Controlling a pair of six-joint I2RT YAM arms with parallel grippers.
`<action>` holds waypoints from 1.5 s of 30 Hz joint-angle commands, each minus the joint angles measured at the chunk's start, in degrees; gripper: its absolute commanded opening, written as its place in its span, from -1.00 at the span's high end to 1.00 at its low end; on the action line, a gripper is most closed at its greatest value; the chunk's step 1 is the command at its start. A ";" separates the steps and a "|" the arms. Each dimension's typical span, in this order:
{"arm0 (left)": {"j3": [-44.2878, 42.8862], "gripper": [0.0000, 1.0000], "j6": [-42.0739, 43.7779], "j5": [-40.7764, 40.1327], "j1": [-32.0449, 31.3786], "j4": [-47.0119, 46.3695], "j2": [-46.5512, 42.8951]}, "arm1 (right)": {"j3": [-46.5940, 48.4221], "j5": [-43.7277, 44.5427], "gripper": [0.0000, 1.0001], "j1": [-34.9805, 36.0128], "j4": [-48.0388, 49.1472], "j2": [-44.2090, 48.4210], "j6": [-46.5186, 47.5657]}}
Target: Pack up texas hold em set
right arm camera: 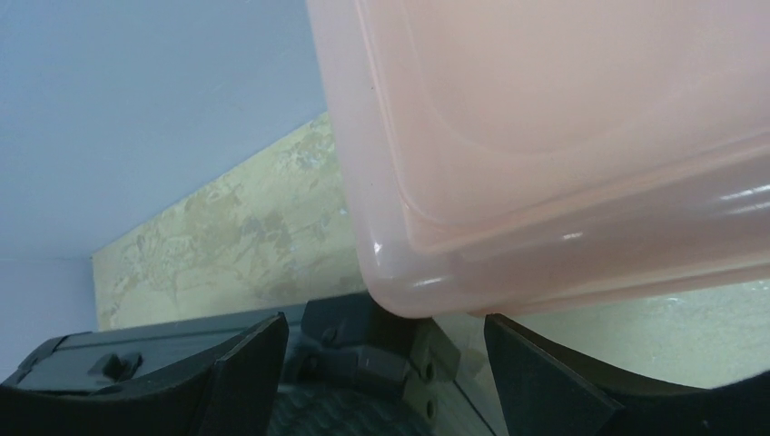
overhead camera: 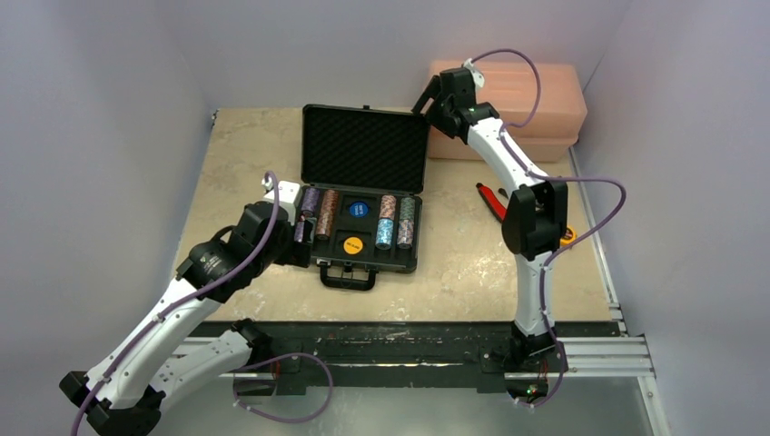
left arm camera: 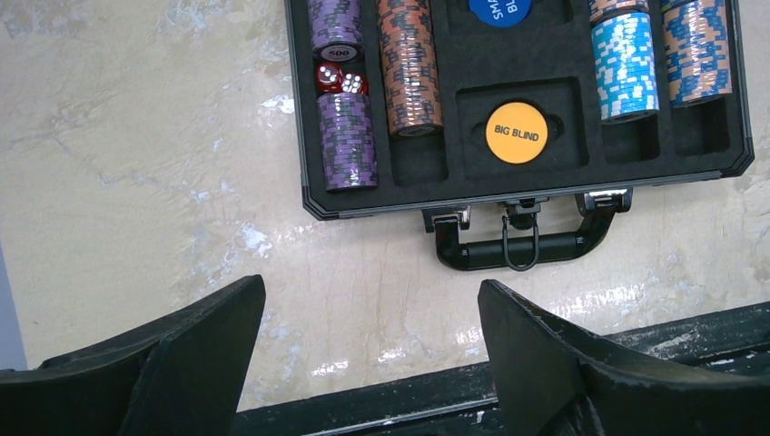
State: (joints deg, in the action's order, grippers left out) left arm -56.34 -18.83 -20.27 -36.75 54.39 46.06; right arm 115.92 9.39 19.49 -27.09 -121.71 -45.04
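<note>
The black case of the texas hold em set [overhead camera: 417, 247] lies open mid-table, its foam-lined lid [overhead camera: 363, 150] tipped back. In the slotted tray [left arm camera: 472, 191] lie purple chip stacks [left arm camera: 346, 141] with red dice [left arm camera: 340, 80] between them, an orange-brown stack [left arm camera: 409, 68], blue stacks [left arm camera: 625, 65], a blue disc [left arm camera: 499, 11] and a yellow "BIG BLIND" disc [left arm camera: 516, 133]. My left gripper [overhead camera: 298, 243] hovers open at the tray's left side; in its wrist view the left gripper [left arm camera: 372, 313] frames bare table short of the handle [left arm camera: 518, 247]. My right gripper [overhead camera: 425, 102] is open at the lid's far right corner [right arm camera: 363, 350], which sits between its fingers.
A pink translucent toolbox [overhead camera: 536, 100] stands at the back right, close above the right gripper [right arm camera: 386, 338] in the wrist view, where the pink toolbox [right arm camera: 563, 136] fills the upper right. Red-handled pliers [overhead camera: 493, 200] lie right of the case. Walls enclose the table on three sides.
</note>
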 commanded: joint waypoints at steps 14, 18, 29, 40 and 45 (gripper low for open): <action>0.53 -0.74 1.05 1.79 1.15 -2.34 -1.33 | 1.04 -11.39 -0.26 -0.39 4.20 0.44 2.23; 0.52 -0.74 1.12 1.90 1.53 -2.36 -1.50 | -2.58 -14.06 -0.17 -0.22 5.23 3.43 3.64; 0.46 -0.73 1.25 2.43 2.12 -2.41 -1.41 | -9.64 -16.42 -0.14 2.44 5.48 9.36 5.94; 0.61 -0.72 1.24 2.19 2.13 -2.44 -1.59 | -18.53 -14.70 -0.13 4.44 7.49 16.59 5.93; 0.59 -0.72 1.13 2.08 2.13 -2.35 -1.68 | -22.05 -13.16 -0.13 5.87 8.73 19.83 5.93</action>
State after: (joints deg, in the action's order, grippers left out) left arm -56.31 -18.39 -18.20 -34.96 53.82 45.01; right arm 96.84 -0.32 21.08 -16.53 -104.71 -39.16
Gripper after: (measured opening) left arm 0.862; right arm 0.575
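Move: The case lid's top right corner sits almost between the open right fingers, about 1 cm ahead, 1 cm left and 1 cm below the hand. The lid's middle lies roughly 8 cm back, 14 cm left and 8 cm lower; the chip tray some 25 cm back, 13 cm left and 16 cm below; the pink toolbox around 4 cm ahead, 18 cm right and 8 cm lower. From the left hand that lid corner is about 35 cm ahead and 27 cm right, at about its height. The right fingers pinch the lid's top right corner: the hand eases about 1 cm forward, left and down while the fingers close partway onto it. Keeping that grip, it pulls the corner back towards the tray by some 7 cm and up by 5 to 6 cm, turning about 15 degrees counter-clockwise and tipping slightly upward. ##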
